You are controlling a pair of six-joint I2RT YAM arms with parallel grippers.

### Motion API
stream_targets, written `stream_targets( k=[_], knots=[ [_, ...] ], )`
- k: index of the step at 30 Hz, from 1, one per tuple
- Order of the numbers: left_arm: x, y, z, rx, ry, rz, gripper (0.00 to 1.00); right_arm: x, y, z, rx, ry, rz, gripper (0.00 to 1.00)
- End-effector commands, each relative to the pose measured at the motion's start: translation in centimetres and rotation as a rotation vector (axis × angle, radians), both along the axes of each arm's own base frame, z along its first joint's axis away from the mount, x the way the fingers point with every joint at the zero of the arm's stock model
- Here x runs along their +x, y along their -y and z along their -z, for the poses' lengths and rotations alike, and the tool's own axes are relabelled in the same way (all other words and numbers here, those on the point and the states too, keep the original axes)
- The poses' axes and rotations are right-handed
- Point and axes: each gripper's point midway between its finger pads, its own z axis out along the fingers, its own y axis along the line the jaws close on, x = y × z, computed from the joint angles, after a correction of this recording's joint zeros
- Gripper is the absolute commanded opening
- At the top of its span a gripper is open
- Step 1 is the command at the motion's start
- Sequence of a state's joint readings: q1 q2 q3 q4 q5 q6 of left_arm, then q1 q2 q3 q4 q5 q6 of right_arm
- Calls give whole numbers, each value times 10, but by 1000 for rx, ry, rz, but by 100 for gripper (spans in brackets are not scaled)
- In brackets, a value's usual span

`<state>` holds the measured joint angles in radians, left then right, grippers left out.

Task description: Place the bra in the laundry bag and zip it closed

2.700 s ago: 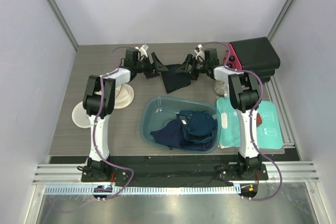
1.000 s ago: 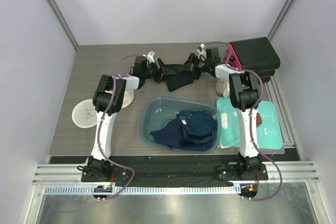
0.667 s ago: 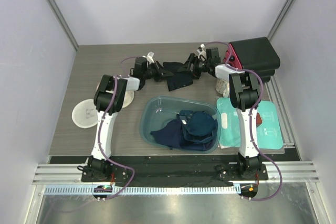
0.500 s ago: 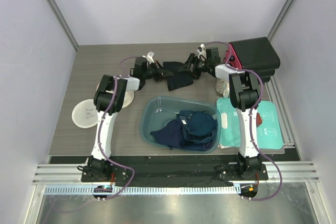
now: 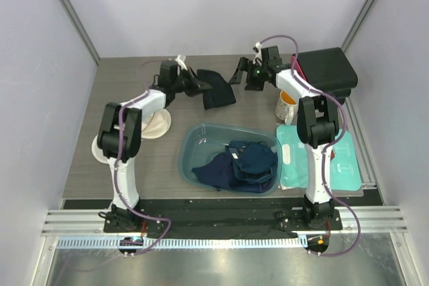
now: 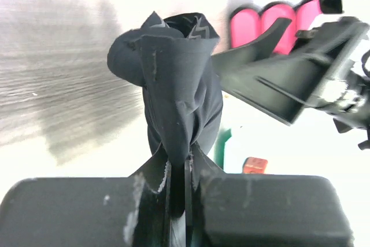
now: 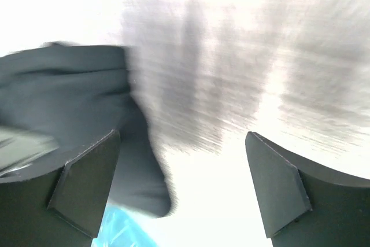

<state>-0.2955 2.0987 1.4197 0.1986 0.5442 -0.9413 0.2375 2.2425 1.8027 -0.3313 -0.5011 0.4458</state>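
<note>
In the top view the black bra (image 5: 218, 93) hangs bunched at the back middle of the table, and my left gripper (image 5: 200, 87) is shut on its left end. The left wrist view shows the bra (image 6: 180, 88) pinched between the closed jaws of that gripper (image 6: 186, 169). My right gripper (image 5: 238, 76) stands open just right of the bra, holding nothing. In the right wrist view the gripper (image 7: 182, 184) is spread wide, with the bra (image 7: 69, 102) blurred at the left. The cream-white laundry bag (image 5: 158, 125) lies at the left, partly under my left arm.
A teal basin (image 5: 190, 140) of navy-blue clothes (image 5: 244, 162) sits in front of the arms. A flat teal pouch (image 5: 338, 155) lies at the right, a cup (image 5: 285, 106) behind it, and a black and pink case (image 5: 327, 70) at the back right.
My left gripper closed on the bra and drew it a little left and back. My right gripper opened wider and pulled away from the bra, up and to the right.
</note>
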Motion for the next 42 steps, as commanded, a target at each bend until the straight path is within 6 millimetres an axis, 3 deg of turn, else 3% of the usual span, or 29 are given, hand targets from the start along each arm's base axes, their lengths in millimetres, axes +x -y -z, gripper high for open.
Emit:
stream_targets(
  k=[1,2,4,5,6,7,8,9,10,11,12,13,14,15,17,18,22,24,25,27,28,29,36,39,42],
  knots=[
    [-12,-46,-61,115,53,-79,0,12,6,-82,-180,201,77,96],
    [-19,-57,-78,146,79,-117,0,7,-6,-92,-195,222,67,96],
    [-33,-81,-82,204,70,-169,0,4,-14,-101,-229,254,87,96],
    [-44,-93,-75,217,45,-197,0,-3,-28,-107,-232,273,74,96],
    [-52,-116,-104,205,90,-261,0,-7,-36,-111,-236,286,67,96],
    [-60,-132,-109,220,93,-306,0,-8,-41,-111,-247,296,78,95],
    [-74,-157,-99,257,39,-362,0,-16,-57,-115,-227,298,74,95],
    [-88,-178,-129,278,107,-444,0,-19,-64,-116,-224,300,80,94],
    [-100,-193,-125,315,102,-475,0,-22,-70,-116,-220,298,90,91],
    [-115,-214,-127,347,84,-531,0,-29,-88,-119,-201,314,84,89],
    [-130,-230,-143,371,126,-594,0,-32,-100,-119,-177,312,82,88],
    [-141,-236,-139,403,123,-603,0,-37,-114,-120,-159,319,66,88],
    [-151,-258,-135,425,96,-659,0,-40,-129,-123,-137,340,50,87],
    [-157,-265,-132,431,86,-674,0,-52,-157,-112,-128,331,4,85],
    [-170,-285,-124,438,56,-717,0,-56,-187,-121,-82,379,-25,79],
    [-175,-291,-118,429,29,-720,0,-67,-210,-118,-66,390,-54,76],
    [-187,-310,-115,364,18,-753,0,-72,-268,-99,29,413,-85,61],
    [-192,-321,-113,376,7,-789,0,-75,-287,-95,63,414,-104,58],
    [-194,-323,-111,380,3,-797,0,-79,-307,-88,82,416,-124,56],
    [-198,-331,-110,381,5,-823,0,-80,-320,-82,85,430,-122,57],
    [-199,-334,-106,380,-2,-835,0,-87,-332,-88,103,446,-137,57],
    [-200,-335,-106,381,0,-840,0,-84,-334,-73,71,451,-116,56],
    [-196,-338,-106,320,17,-896,0,-80,-342,-37,-28,498,-74,57],
    [-186,-336,-103,273,11,-884,0,-76,-342,-32,-40,510,-60,53],
    [-175,-338,-98,252,1,-878,0,-75,-342,-34,-43,521,-59,42]
  ],
)
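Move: The laundry bag lies about 20 cm left of the left hand and 13 cm back from it, roughly 9 cm lower; its opened mesh flap is some 34 cm left and 22 cm back. For the empty right hand, the same bag is about 35 cm left and 13 cm back, some 5 cm lower. The bra, in the left fingers, is roughly 10 cm left of the right hand and 2 cm back; the tub is 5 cm left, 28 cm back. The bra, still pinched in the shut left fingers, is swept left about 34 cm and back 20, rising high over the laundry bag, then sinking partway above its flap while the hand turns counter-clockwise some 50 degrees. The right hand follows left and somewhat back, arching up and then down to the bag's near-standing rim, narrowing its wide-open fingers to about half and stopping with them still apart around the rim. ##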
